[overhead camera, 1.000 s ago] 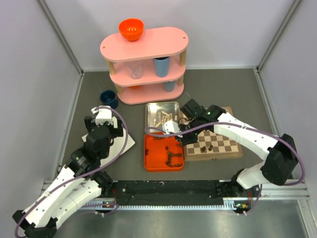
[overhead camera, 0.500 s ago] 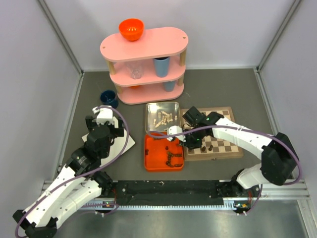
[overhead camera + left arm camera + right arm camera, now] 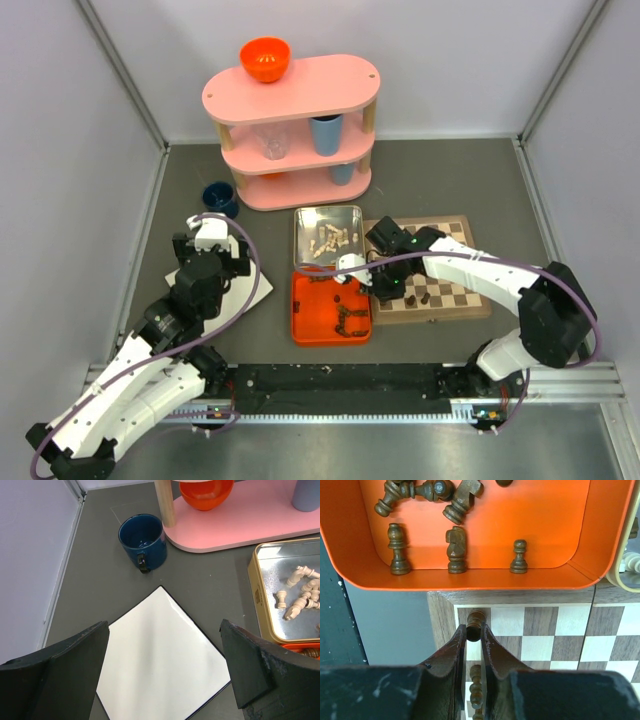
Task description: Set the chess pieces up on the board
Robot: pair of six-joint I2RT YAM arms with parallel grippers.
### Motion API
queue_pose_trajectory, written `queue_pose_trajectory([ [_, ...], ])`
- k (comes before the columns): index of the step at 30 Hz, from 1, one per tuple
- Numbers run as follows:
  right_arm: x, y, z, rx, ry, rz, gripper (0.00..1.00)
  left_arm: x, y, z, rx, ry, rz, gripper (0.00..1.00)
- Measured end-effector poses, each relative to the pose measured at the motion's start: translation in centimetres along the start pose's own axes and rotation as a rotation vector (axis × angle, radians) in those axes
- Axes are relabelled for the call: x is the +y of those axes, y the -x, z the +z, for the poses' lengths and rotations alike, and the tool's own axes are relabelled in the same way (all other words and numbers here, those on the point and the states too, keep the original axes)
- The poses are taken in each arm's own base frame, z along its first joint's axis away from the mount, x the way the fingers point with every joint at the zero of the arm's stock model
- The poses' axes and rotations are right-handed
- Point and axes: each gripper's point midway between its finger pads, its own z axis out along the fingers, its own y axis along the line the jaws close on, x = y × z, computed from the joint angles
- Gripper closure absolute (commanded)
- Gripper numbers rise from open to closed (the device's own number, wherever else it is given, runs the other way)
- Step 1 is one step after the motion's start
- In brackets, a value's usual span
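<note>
The board (image 3: 545, 625) lies below the right wrist, its corner next to the orange tray (image 3: 545, 525). My right gripper (image 3: 474, 632) is shut on a dark chess piece (image 3: 474, 622) that stands upright over the dark corner square. Another dark piece (image 3: 477, 690) shows between the fingers lower down. From above, the right gripper (image 3: 385, 285) sits at the left edge of the board (image 3: 455, 295). Several dark pieces (image 3: 456, 550) lie or stand in the tray. Cream pieces (image 3: 300, 592) lie in the silver tin (image 3: 265, 585). My left gripper (image 3: 165, 670) hangs open above a white card (image 3: 150, 645).
A dark blue mug (image 3: 142, 540) stands beyond the card. The pink three-level shelf (image 3: 290, 100) at the back carries an orange bowl (image 3: 265, 58) and cups. The tin (image 3: 305, 225) sits behind the tray (image 3: 315, 325), both left of the board. Grey walls enclose the table.
The right arm has come down over the near left part of the board beside the tray, jaws still shut. The left arm has not moved.
</note>
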Motion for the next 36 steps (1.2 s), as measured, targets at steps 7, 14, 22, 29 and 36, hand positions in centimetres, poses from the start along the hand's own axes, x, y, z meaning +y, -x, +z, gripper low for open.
queue_pose_trajectory([
  [7, 0.7, -0.5, 0.4, 0.008, 0.025, 0.008, 0.88, -0.1, 0.0, 0.0, 0.000, -0.003, 0.000, 0.03],
  [14, 0.7, -0.5, 0.4, 0.005, 0.028, 0.008, 0.85, -0.1, 0.0, 0.0, 0.000, -0.004, 0.000, 0.03],
  [22, 0.8, -0.5, 0.4, 0.006, 0.028, 0.012, 0.64, -0.1, 0.0, 0.0, -0.001, -0.004, 0.000, 0.03],
  [29, 0.6, -0.8, 0.2, 0.002, 0.031, 0.043, 0.51, -0.2, 0.0, 0.0, -0.001, -0.008, -0.001, 0.03],
  [36, -1.1, 0.2, -3.1, -0.109, 0.006, 0.139, 0.49, -1.4, 0.0, -0.2, 0.001, -0.079, -0.013, 0.02],
])
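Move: The right hand holds a dark chess piece almost over the board's near-left corner square, about 1 cm back and 3 cm below its fingers. Two dark pieces already stand about 5 and 8 cm to its right, the nearer roughly 1 cm back, the farther level with it, both some 3 cm below. The orange tray's middle lies level with it, 11 cm left and 3 cm below. From the idle left hand the corner square is roughly 32 cm right, 8 cm back and 20 cm below. The right hand eases 1 cm back and down, opens halfway, releasing the chess piece, then rises some 3 cm, forward. ##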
